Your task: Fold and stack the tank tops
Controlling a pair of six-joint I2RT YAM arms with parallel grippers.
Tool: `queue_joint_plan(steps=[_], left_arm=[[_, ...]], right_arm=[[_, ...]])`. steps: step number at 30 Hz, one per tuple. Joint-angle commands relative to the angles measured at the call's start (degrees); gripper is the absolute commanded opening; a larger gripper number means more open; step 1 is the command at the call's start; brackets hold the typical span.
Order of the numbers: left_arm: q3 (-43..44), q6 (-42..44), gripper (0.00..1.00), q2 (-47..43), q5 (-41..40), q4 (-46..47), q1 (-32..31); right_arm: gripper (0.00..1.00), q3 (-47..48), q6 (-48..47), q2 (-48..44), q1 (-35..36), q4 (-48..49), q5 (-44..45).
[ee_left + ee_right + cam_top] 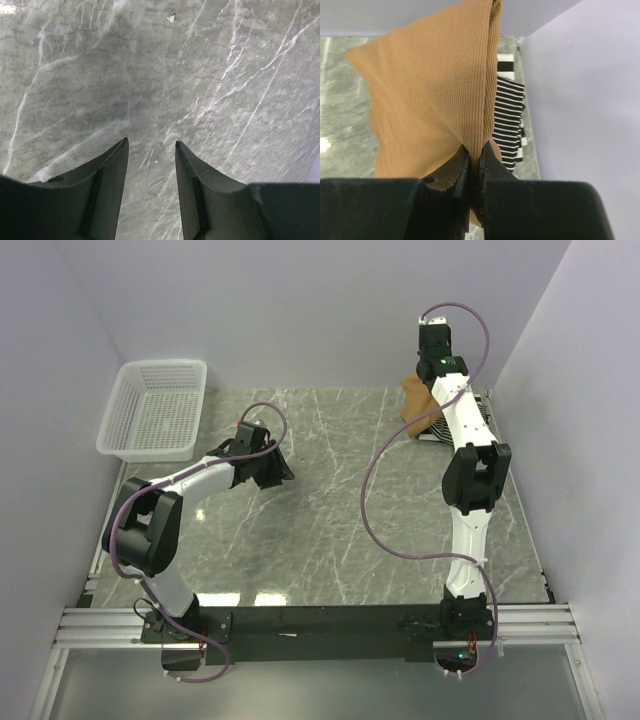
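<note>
My right gripper [474,148] is shut on a fold of the plain tan-brown tank top [430,100] and holds it hanging above the table's far right corner; it also shows in the top view [418,400] beside my right gripper [432,370]. Beneath and behind it lies striped fabric [510,125] with dark and white stripes, also just visible in the top view [438,428]; I cannot tell the two striped tops apart. My left gripper [151,145] is open and empty, low over bare marble at the left [272,466].
A white plastic mesh basket [155,410] stands at the far left corner. The marble table [330,520] has walls close on the left, back and right. A small pale speck [171,18] lies on the marble ahead of the left gripper.
</note>
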Motion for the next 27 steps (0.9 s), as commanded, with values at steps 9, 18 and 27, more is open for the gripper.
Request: queue_joint_plan(steps=[9,18,27], left_arm=[[1.17,0.56,0.47,0.90,1.72,1.70,-0.40],[0.73,0.65,0.48,0.81,1.90,1.96,-1.10],[0.56,0.65,0.50,-0.07,1.37,2.05,-2.24]], right_arm=[[0.00,1.65,0.95,-3.75,2.02,0.93,-2.01],[0.00,-0.89,2.53,-1.90,-0.61,0.76,-2.01],[0.71,1.65,14.91,1.71,-5.45,-6.35,-4.81]])
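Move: The orange tank top already hangs shut in the right gripper, its middle some 4 cm left of the hand and 10 cm lower. The striped stack it is to go on lies level ahead/back with this hand, about 5 cm to the right and 21 cm below. The right-hand wall rises roughly 15 cm to the right of the hand, also level with it. From the idle left gripper the stack is about 22 cm ahead, 42 cm right and 7 cm lower. Keep the orange tank top pinched and swing the right gripper about 2.5 cm left, hold there briefly, then sweep it back right some 5 cm while sinking 3 to 4 cm towards the striped stack. Open the fingers well during that last sweep to let go of the cloth from above, letting the wrist roll and turn about 10 degrees, left side up and clockwise. ##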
